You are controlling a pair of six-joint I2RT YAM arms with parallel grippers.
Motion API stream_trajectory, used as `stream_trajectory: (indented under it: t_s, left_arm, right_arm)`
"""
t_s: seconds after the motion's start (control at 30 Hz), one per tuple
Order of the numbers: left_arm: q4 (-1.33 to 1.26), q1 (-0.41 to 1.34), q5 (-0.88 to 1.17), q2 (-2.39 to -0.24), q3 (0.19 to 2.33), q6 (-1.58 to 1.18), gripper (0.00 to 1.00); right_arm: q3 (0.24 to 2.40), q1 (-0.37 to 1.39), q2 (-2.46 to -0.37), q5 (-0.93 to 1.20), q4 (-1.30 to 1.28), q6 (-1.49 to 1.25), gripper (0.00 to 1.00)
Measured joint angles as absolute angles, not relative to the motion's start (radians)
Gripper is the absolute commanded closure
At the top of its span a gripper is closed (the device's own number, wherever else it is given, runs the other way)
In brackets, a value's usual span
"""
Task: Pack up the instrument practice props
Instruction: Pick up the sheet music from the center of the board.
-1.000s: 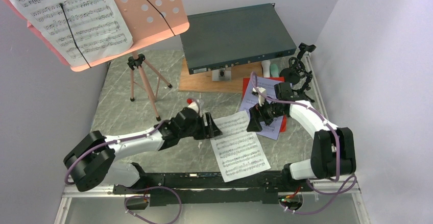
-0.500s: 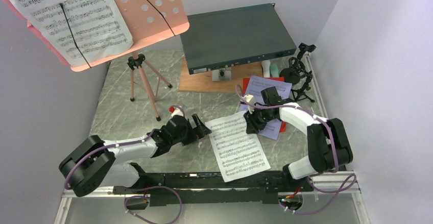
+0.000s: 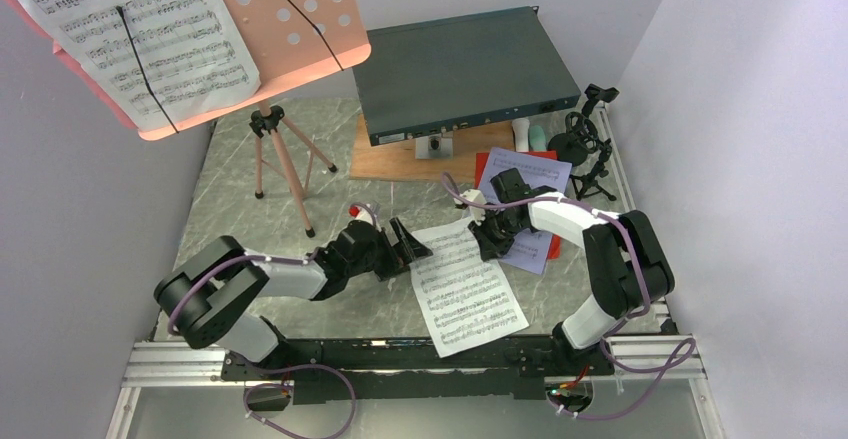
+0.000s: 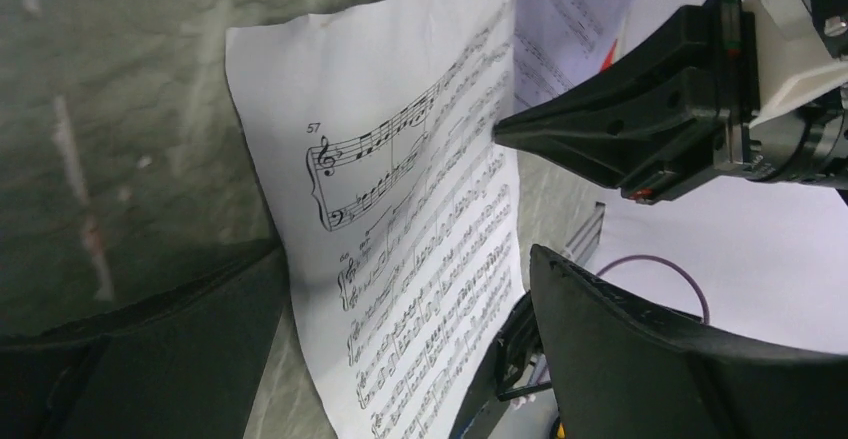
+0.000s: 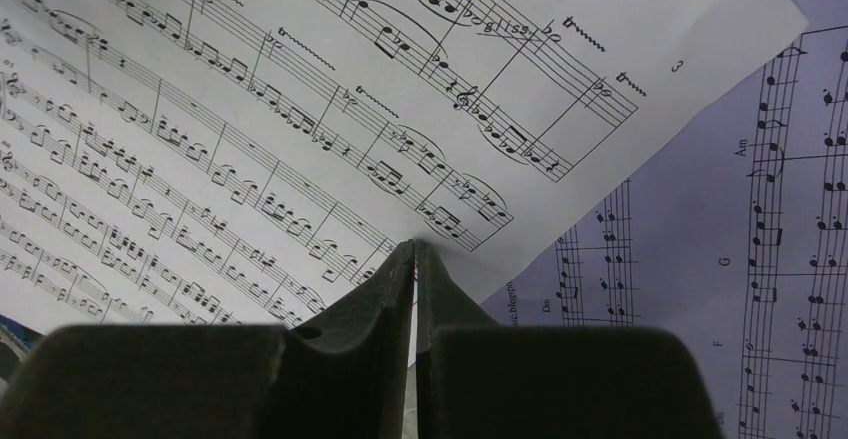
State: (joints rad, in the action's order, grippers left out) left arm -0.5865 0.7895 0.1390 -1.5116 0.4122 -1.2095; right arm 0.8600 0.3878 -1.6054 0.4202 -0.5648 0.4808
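A white sheet-music page [image 3: 468, 289] lies on the table between the arms. My right gripper [image 3: 487, 244] is shut above its right edge; in the right wrist view the tips of the shut jaws [image 5: 415, 249] press on top of the white page [image 5: 300, 89]. The lavender page [image 5: 720, 259] lies beneath. My left gripper [image 3: 410, 244] is open at the white page's left edge, and the page [image 4: 420, 209] runs between its fingers [image 4: 650, 359]. A red page [image 3: 485, 164] lies under the lavender page [image 3: 540, 169]. The salmon-pink music stand [image 3: 270, 149] holds more pages [image 3: 140, 29].
A dark grey rack box [image 3: 465, 69] sits on a wooden board [image 3: 390, 159] at the back. A black mic stand [image 3: 585, 149] stands at the far right, with a white tube [image 3: 522, 131] and a mint tube [image 3: 538, 137] beside it. Walls close in on both sides.
My right gripper moved left onto the white page's edge and shut. My left gripper drew back, then came forward again to the page's left edge, staying open.
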Motion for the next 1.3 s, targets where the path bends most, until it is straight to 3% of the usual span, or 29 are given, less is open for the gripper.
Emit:
stream_trajectory:
  t_s: [0.17, 0.23, 0.33, 0.5, 0.57, 0.8, 1.0, 1.3]
  left_arm:
    - [-0.771, 0.789, 0.207, -1.617, 0.407, -1.220, 0.12]
    - [-0.854, 0.789, 0.231, -1.654, 0.395, -1.219, 0.21]
    - [-0.960, 0.789, 0.260, -1.700, 0.365, -1.213, 0.39]
    - [-0.970, 0.789, 0.276, -1.718, 0.349, -1.190, 0.89]
    - [-0.915, 0.789, 0.275, -1.703, 0.360, -1.159, 1.00]
    - [-0.573, 0.804, 0.253, -1.476, 0.436, -0.917, 1.00]
    - [-0.275, 0.864, 0.243, -1.364, 0.612, -0.559, 1.00]
    - [-0.036, 0.921, 0.247, -1.363, 0.746, -0.154, 1.00]
  right_arm:
    - [0.875, 0.399, -1.617, 0.405, -0.581, 0.478, 0.92]
    - [0.878, 0.402, -1.618, 0.401, -0.583, 0.477, 0.92]
    - [0.881, 0.402, -1.620, 0.401, -0.587, 0.477, 0.90]
    - [0.884, 0.402, -1.620, 0.406, -0.593, 0.475, 0.83]
    - [0.884, 0.402, -1.618, 0.419, -0.598, 0.481, 0.76]
    - [0.884, 0.380, -1.554, 0.547, -0.704, 0.614, 0.38]
    - [0.874, 0.287, -1.271, 0.681, -0.776, 0.757, 0.04]
    - [0.813, 0.142, -1.083, 0.908, -0.794, 0.979, 0.00]
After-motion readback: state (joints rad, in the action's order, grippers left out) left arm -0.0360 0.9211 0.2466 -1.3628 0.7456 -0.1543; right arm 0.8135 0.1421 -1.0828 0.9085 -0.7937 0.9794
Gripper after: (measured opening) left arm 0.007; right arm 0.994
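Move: The white sheet music lies with its left edge already between the left hand's open fingers; its middle is about 9 cm to their right, 5 cm back and 3 cm below. The right hand's nearly shut fingertips are on the sheet near its right edge, with the middle some 4 cm left and 6 cm back. From the left hand, the purple sheet is about 21 cm right and 10 cm ahead, and the wooden base 21 cm ahead, 2 cm right. The white sheet's left edge gets pinched by the left fingers, which ease about 2 cm right, then slightly back and down as they close, while the right fingertips stay on the paper. The left hand then lifts it some 7 cm, rolling about 60 degrees around its own fingers, clockwise looking along them; the right hand comes free, rising about 13 cm and opening wide. ##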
